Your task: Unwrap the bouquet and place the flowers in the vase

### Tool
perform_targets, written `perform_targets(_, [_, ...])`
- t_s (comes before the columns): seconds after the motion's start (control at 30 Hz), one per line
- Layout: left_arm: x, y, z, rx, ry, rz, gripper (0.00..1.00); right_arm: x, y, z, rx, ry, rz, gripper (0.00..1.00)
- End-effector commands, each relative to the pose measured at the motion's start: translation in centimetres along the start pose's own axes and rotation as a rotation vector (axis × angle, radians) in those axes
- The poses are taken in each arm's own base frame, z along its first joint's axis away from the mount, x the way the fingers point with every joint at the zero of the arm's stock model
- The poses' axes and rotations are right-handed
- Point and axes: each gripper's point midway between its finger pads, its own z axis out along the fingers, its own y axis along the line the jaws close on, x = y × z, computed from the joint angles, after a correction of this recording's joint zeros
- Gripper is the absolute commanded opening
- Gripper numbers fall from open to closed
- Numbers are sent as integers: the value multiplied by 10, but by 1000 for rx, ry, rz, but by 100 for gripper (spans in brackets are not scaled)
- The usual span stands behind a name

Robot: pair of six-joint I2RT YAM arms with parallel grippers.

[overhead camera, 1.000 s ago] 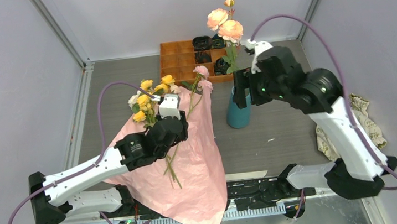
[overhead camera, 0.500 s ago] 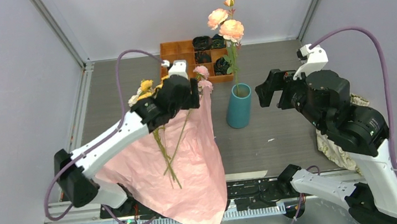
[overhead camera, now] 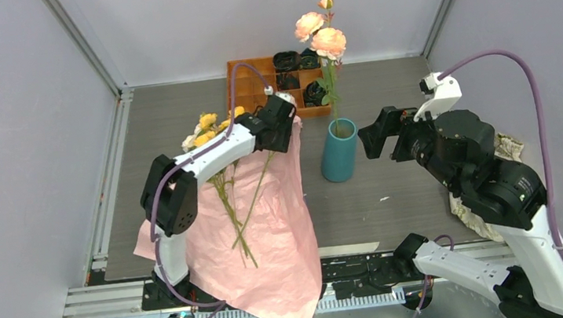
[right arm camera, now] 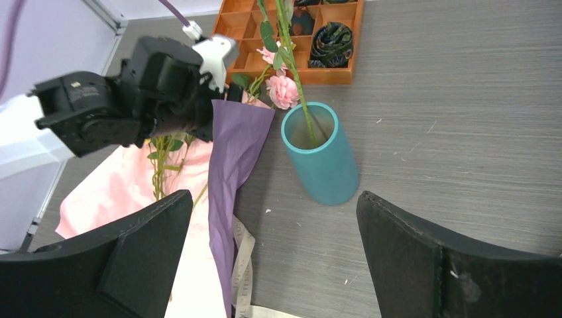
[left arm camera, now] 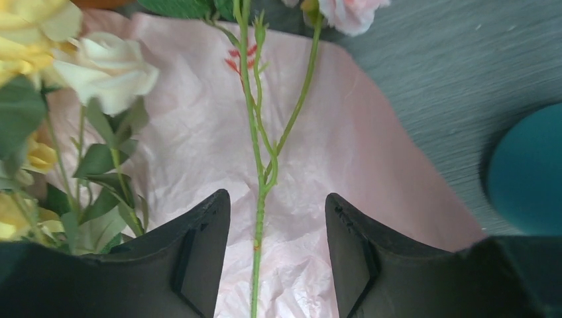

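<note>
The bouquet's paper (overhead camera: 269, 223) lies spread open, pink side up, with its purple side (right arm camera: 232, 152) showing at the right edge. Yellow and cream flowers (overhead camera: 208, 126) and long green stems rest on its far part. My left gripper (overhead camera: 279, 128) hovers open over the paper's far end. One loose green stem (left arm camera: 257, 245) runs between its fingers (left arm camera: 199, 252) without being pinched. A pink rose (right arm camera: 283, 91) lies just beyond. The teal vase (overhead camera: 338, 151) stands upright and holds peach roses (overhead camera: 320, 32). My right gripper (overhead camera: 380, 139) is open and empty, to the right of the vase.
An orange compartment tray (overhead camera: 254, 79) with dark rosettes sits against the far edge behind the vase. A cream ribbon (right arm camera: 242, 265) lies under the purple paper edge. A beige patterned cloth (overhead camera: 510, 147) lies at the right edge, behind the right arm.
My left arm stretched forward from the paper's middle to its far end by the pink rose. My right gripper opened wider and drew back right from the vase, leaving the peach roses in it.
</note>
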Motion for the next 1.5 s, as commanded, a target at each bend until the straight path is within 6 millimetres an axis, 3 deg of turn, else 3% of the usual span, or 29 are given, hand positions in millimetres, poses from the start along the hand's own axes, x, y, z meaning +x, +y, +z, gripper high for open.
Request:
perform_targets(0.0, [-5, -2, 4, 24, -16, -4, 55, -12, 0, 4, 16, -55, 26, 99])
perform_targets(0.43, [18, 8, 65, -9, 101, 6, 55, -5, -6, 3, 32, -47, 33, 99])
perform_targets(0.6, [28, 10, 76, -8, 138, 6, 51, -3, -9, 1, 39, -52, 36, 99])
perform_targets(0.67, [31, 9, 77, -2, 145, 7, 44, -2, -9, 2, 43, -53, 38, 99])
perform_targets(0.8, [30, 9, 72, 7, 142, 3, 8, 1, -10, 3, 47, -51, 43, 99])
perform_targets(0.97, [19, 13, 54, 8, 110, -9, 1, 2, -11, 2, 46, -51, 49, 99])
perform_targets(1.13, [1, 24, 19, -16, 43, -63, 0, 3, -13, -2, 44, -59, 61, 99])
perform_targets(1.3, [-28, 37, -43, -7, -82, -157, 0, 3, -15, -5, 44, -67, 69, 99])
perform_targets(1.47, [-61, 59, -121, 6, -259, -237, 0, 0, -17, -10, 43, -88, 81, 100])
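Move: The pink rose's stem lies on the pink paper almost under the left gripper: its gripping spot near the fork is about 9 cm below, 2 cm ahead and 1 cm left. Its pink heads are roughly 10 cm ahead and 4 cm right, the yellow roses some 15 cm left and 6 cm ahead, and the vase about 16 cm right and 5 cm back. From the right hand the stem is some 20 cm ahead, 24 cm left and 36 cm below. Lower the half-open left gripper about 9 cm onto the pink rose's stem, easing slightly forward and tipping the fingers some 10 degrees further down. Pinch the stem near its fork, then raise it off the paper by about 14 cm, faster as you go, drawing a little left and back while the wrist tips up again. ##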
